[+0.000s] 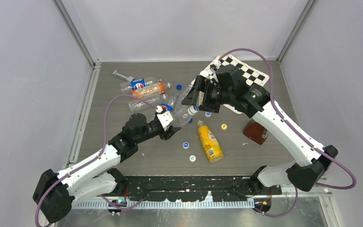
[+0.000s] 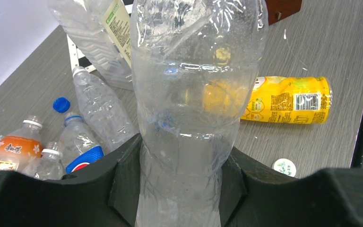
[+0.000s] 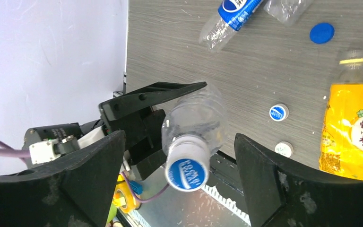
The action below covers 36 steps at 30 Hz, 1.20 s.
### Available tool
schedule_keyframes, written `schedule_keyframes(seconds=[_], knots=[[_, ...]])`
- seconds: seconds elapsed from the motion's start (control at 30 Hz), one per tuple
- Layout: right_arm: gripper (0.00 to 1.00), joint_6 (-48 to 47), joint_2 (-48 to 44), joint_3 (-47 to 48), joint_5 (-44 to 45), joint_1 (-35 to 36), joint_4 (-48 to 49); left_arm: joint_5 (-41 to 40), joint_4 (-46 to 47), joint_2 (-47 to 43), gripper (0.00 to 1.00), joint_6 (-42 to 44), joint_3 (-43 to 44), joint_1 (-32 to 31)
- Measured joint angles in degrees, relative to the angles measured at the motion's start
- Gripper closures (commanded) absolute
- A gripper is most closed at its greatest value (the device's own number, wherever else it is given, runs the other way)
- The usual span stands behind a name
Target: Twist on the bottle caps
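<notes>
My left gripper is shut on the lower body of a clear slim bottle, which slants up towards the right arm. A blue-and-white cap sits on its neck. My right gripper stands open around that cap, its fingers well apart from it on both sides. Loose caps lie on the table: blue, blue-and-white, white and yellow.
A yellow drink bottle lies in front of the arms. A heap of bottles, among them Pepsi-labelled and orange-labelled ones, lies at the back left. A brown object and a checkerboard are on the right.
</notes>
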Motion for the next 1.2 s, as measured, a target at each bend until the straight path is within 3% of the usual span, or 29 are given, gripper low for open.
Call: schedule_keyframes(seconds=[0.23,0.4,0.7,1.2], knots=[[0.08,-6.8,-0.2,5.4,0.1,-1.0,-1.6,1.2,0.0,1.9,1.0,-3.1,0.9,0.0],[0.09,-14.8,-3.2,5.8,-3.6,-5.6,-3.1,2.8,1.2,2.8,1.0,-7.5,0.9,0.0],[0.21,-26.8,-11.1,-2.6,-13.3,-10.3,3.2,6.4,6.1,4.2,1.0,-17.1,0.9,0.0],[0.35,-25.1,-10.8,-10.2,-21.6,-10.5,16.3,8.7,8.9,4.8,1.0,-21.0,0.9,0.0]])
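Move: The cap of the clear bottle, held slanting upright in my left hand, lies between my open right fingers, about 2 cm back of the hand point, 1 cm right and 1 cm below. From my left hand the cap is some 2 cm ahead, 7 cm right and 9 cm up. Counted from my right hand, the yellow bottle lies about 3 cm ahead, 6 cm right and 24 cm below; the square bottle stands roughly 21 cm ahead, 3 cm right and 17 cm down. I lift my already open right hand clear of the cap and swing it up and about 5 cm to the right, then ease it back left some 2.5 cm, tilting the fingers up nearly 30 degrees and partly closing them either side of the cap. My left hand keeps its grip on the bottle, drawing it right, a little back and up while tipping its cap end forward and left. ##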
